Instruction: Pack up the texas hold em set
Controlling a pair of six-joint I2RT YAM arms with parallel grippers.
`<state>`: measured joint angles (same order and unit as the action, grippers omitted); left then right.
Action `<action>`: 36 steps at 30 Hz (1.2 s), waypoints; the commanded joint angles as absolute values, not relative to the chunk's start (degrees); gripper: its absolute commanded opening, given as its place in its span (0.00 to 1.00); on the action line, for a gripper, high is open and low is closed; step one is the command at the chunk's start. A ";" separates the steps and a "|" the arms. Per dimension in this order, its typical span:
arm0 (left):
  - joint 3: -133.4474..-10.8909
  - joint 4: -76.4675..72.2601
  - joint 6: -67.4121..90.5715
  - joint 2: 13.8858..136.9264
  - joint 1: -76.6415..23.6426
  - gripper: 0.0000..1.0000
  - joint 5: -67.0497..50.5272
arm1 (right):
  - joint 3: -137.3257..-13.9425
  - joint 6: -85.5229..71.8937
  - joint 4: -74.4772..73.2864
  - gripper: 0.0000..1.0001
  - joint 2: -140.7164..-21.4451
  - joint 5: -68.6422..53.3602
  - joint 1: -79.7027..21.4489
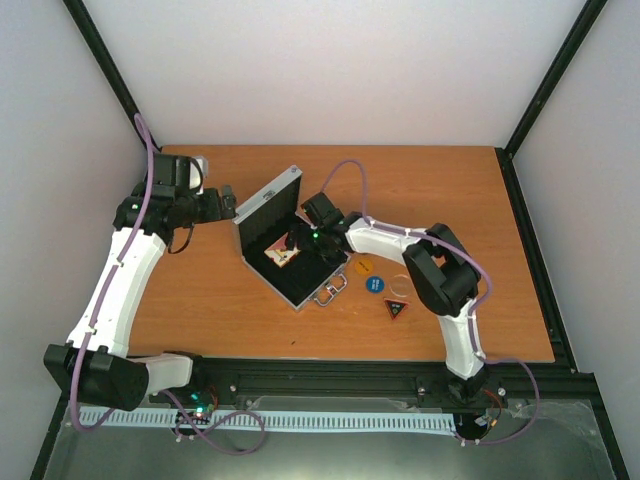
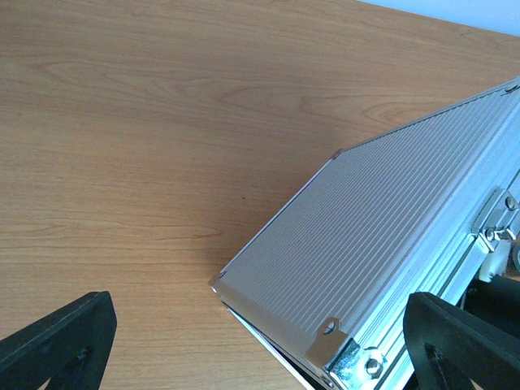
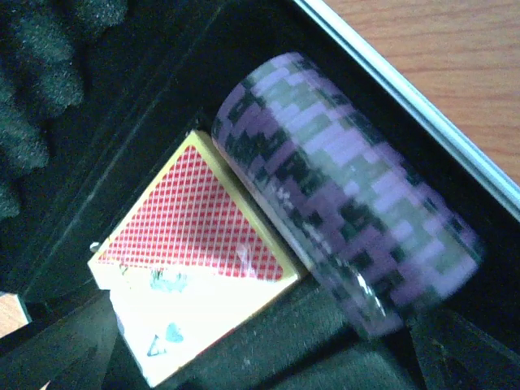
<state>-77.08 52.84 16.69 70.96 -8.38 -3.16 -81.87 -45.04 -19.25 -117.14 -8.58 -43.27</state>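
The silver case [image 1: 262, 205] stands open mid-table, its lid upright and its black-lined tray [image 1: 310, 275] in front. In the right wrist view a red card deck [image 3: 191, 219] lies in the tray beside a purple-and-black chip stack [image 3: 349, 195] lying on its side. My right gripper [image 3: 268, 366] hangs open just over them, holding nothing. It shows over the tray [image 1: 297, 243] from above, next to the deck [image 1: 279, 256]. My left gripper [image 2: 260, 357] is open behind the ribbed lid [image 2: 390, 236], a lid corner between its fingers [image 2: 57, 345]. From above it [image 1: 228, 203] sits at the lid's left end.
On the table right of the case lie an orange disc [image 1: 365, 266], a blue disc [image 1: 374, 284], a clear disc [image 1: 400, 283] and a dark triangular button [image 1: 399, 308]. The case's metal handle [image 1: 330, 292] sticks out toward them. Black foam [image 3: 41, 81] lines the lid.
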 commanded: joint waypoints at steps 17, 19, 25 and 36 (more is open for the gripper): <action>-76.55 54.68 16.26 68.31 -8.53 1.00 -3.07 | -85.28 -45.43 -13.02 1.00 -119.81 -9.63 -42.08; -76.55 54.62 16.21 68.15 -8.53 1.00 -3.01 | -83.54 -45.04 -14.09 1.00 -117.80 -8.49 -42.09; -76.33 54.57 16.15 67.94 -8.57 1.00 -2.88 | -81.22 -42.63 -19.65 1.00 -111.36 -6.51 -42.10; -75.57 54.15 15.67 67.68 -8.53 1.00 -2.64 | -85.37 -41.36 -45.71 1.00 -106.90 10.04 -38.41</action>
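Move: The purple chip stack, already let go and lying in the open case, has its middle about 3 cm ahead of the right hand's open fingers, 1 cm to the right and 2 cm below. The card deck is some 4 cm left, 1 cm back and 4 cm below; the case lid stands about 6 cm ahead and 7 cm left, 3 cm higher. From the left hand, the stack lies roughly 4 cm ahead, 16 cm right and 23 cm below. With its fingers staying wide open, the right hand goes low inside the case about 3 cm forward and a little left, nudging the purple stack towards the lid side, and stops there briefly. It then draws back about 2 cm and climbs out, rising some 7 cm while swinging about 7 cm right, away from the stack and deck, with the wrist tilting slightly. ##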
